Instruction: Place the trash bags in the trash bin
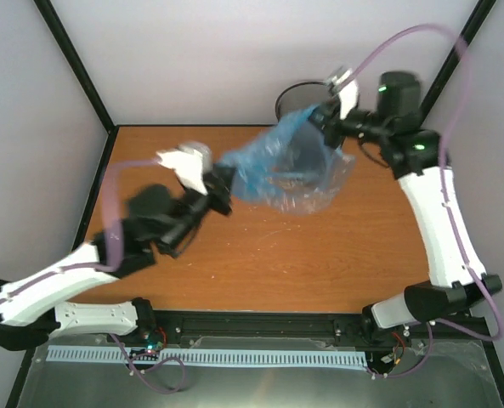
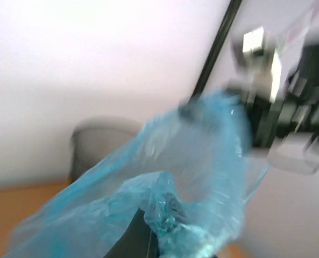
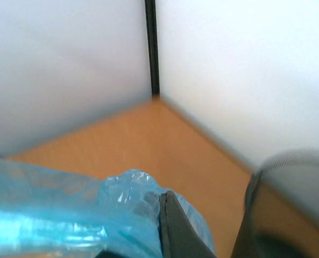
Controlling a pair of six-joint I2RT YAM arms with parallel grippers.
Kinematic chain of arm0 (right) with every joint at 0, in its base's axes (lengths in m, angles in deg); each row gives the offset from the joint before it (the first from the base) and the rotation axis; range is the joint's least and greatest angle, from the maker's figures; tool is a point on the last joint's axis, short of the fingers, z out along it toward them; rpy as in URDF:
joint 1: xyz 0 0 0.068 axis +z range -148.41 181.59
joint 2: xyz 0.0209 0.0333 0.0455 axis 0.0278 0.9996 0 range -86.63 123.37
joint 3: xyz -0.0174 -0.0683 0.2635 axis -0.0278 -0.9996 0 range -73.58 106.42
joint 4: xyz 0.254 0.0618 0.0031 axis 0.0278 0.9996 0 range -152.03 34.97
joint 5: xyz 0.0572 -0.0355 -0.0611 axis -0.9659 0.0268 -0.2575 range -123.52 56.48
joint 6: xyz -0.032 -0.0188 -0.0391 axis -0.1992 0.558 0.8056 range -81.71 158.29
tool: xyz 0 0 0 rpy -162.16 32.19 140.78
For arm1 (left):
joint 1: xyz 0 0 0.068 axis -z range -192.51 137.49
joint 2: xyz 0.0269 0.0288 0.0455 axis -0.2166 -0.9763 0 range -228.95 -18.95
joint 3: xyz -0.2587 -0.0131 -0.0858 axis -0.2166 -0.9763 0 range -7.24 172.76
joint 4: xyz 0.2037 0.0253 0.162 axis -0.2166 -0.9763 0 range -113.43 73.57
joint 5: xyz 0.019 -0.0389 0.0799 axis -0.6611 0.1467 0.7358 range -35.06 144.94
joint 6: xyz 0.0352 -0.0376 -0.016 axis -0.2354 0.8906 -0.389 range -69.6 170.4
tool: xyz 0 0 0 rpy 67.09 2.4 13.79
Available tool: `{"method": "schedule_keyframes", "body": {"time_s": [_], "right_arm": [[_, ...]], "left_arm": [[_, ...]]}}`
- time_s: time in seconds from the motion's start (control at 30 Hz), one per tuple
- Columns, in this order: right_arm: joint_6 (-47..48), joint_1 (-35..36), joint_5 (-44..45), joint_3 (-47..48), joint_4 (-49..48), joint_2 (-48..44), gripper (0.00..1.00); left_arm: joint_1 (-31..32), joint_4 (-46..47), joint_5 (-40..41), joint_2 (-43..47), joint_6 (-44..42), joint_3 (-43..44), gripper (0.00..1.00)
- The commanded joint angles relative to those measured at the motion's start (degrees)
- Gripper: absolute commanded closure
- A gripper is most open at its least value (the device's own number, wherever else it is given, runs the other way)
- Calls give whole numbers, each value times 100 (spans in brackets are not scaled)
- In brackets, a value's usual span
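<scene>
The light-blue trash bag (image 1: 281, 166) hangs stretched in the air between both grippers, above the table. My left gripper (image 1: 224, 183) is shut on its left edge; the film bunches over the fingers in the left wrist view (image 2: 164, 212). My right gripper (image 1: 321, 115) is shut on the bag's upper right edge, seen bunched in the right wrist view (image 3: 132, 199). The black mesh trash bin (image 1: 301, 95) stands at the back of the table, partly hidden behind the bag and right gripper. It shows blurred in the left wrist view (image 2: 97, 145) and the right wrist view (image 3: 288, 209).
The wooden table (image 1: 260, 263) is walled by white panels with black frame posts (image 1: 77, 64). The right arm (image 1: 434, 212) runs along the table's right side, the left arm (image 1: 82, 272) along the near left.
</scene>
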Motion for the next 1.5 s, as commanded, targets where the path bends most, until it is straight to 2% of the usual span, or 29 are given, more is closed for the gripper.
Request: {"method": "schedule_keyframes", "body": {"time_s": [0.0,0.03,0.1,0.17,0.2,0.27,0.33,0.4,0.43,0.57,0.7,0.83,1.0,1.13,1.23,1.3,1.37,1.4,1.43,1.47], "right_arm": [[-353,-30,-735,1884,181,-607,97],[-346,-28,-788,1699,-139,-931,97],[-241,-23,-620,512,-962,-1715,97],[54,-26,-457,-1198,-1579,-2555,97],[294,7,-452,-1997,-1646,-2827,97],[976,126,-294,-3575,-1188,-3021,97],[1659,207,-277,-4368,-485,-2948,97],[2168,213,-460,-4778,140,-2954,97],[2436,210,-619,-4879,494,-3035,97],[2823,218,-1202,-4891,1000,-3788,97],[2977,221,-1365,-4690,1206,-4407,97],[3040,223,-1548,-4374,1444,-4366,97],[2580,223,-1352,-3479,1046,-4135,97],[1755,222,-867,-1813,184,-3447,97],[1126,220,-539,-231,-651,-2759,97],[963,221,-608,355,-1022,-2398,97],[854,218,-437,5,-1660,-2226,97],[734,218,-133,-426,-1959,-2132,97],[668,222,326,-775,-1996,-1833,97],[752,225,681,-913,-1561,-1427,97]], "left_arm": [[159,-773,-688,-21,-1084,2462,99],[240,-914,-934,-224,-1201,2790,99],[292,-1180,-1426,-540,-1277,2797,99],[319,-1104,-1539,-609,-1169,1807,99],[340,-874,-1524,-573,-1003,1026,99],[387,-179,-1471,-447,-368,-676,99],[506,725,-1745,-320,302,-2110,99],[809,828,-1584,-143,882,-2778,99],[1043,712,-1225,2,1078,-2884,99],[1738,14,-687,367,1261,-2497,99],[1979,-626,-699,203,1296,-2037,99],[2084,-692,-612,138,1173,-1735,99],[2128,-758,-207,227,485,-1125,99],[2128,-795,426,108,-912,207,99],[2130,-244,1248,-216,-2440,1426,99],[2128,675,1698,-379,-3587,1681,99],[1908,2384,2654,-467,-5188,1150,99],[1387,3263,3017,-453,-5612,716,99],[781,2664,3141,-358,-4506,549,99],[257,863,2911,-268,-2576,630,99]]}}
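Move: Between the two raised hands hangs the blue trash bag, already pinched by both: its middle is about 17 cm to the right of the left hand and 7 cm ahead of it, and some 8 cm to the left of the right hand and 6 cm back, roughly 8 cm below both. The trash bin stands about 22 cm straight ahead of the right hand, and 35 cm ahead and 27 cm to the right of the left, its middle roughly 25 cm lower than either. Flapping the bag, both hands whip up together nearly 20 cm, plunge (right some 40 cm, left over 50), come partly back up, pause low, then swing up nearly 30 cm again. Both drift back from the trash bin, the right most, and end with fingers tilted upward, the right about 45 degrees; both grippers stay shut on the plastic. ##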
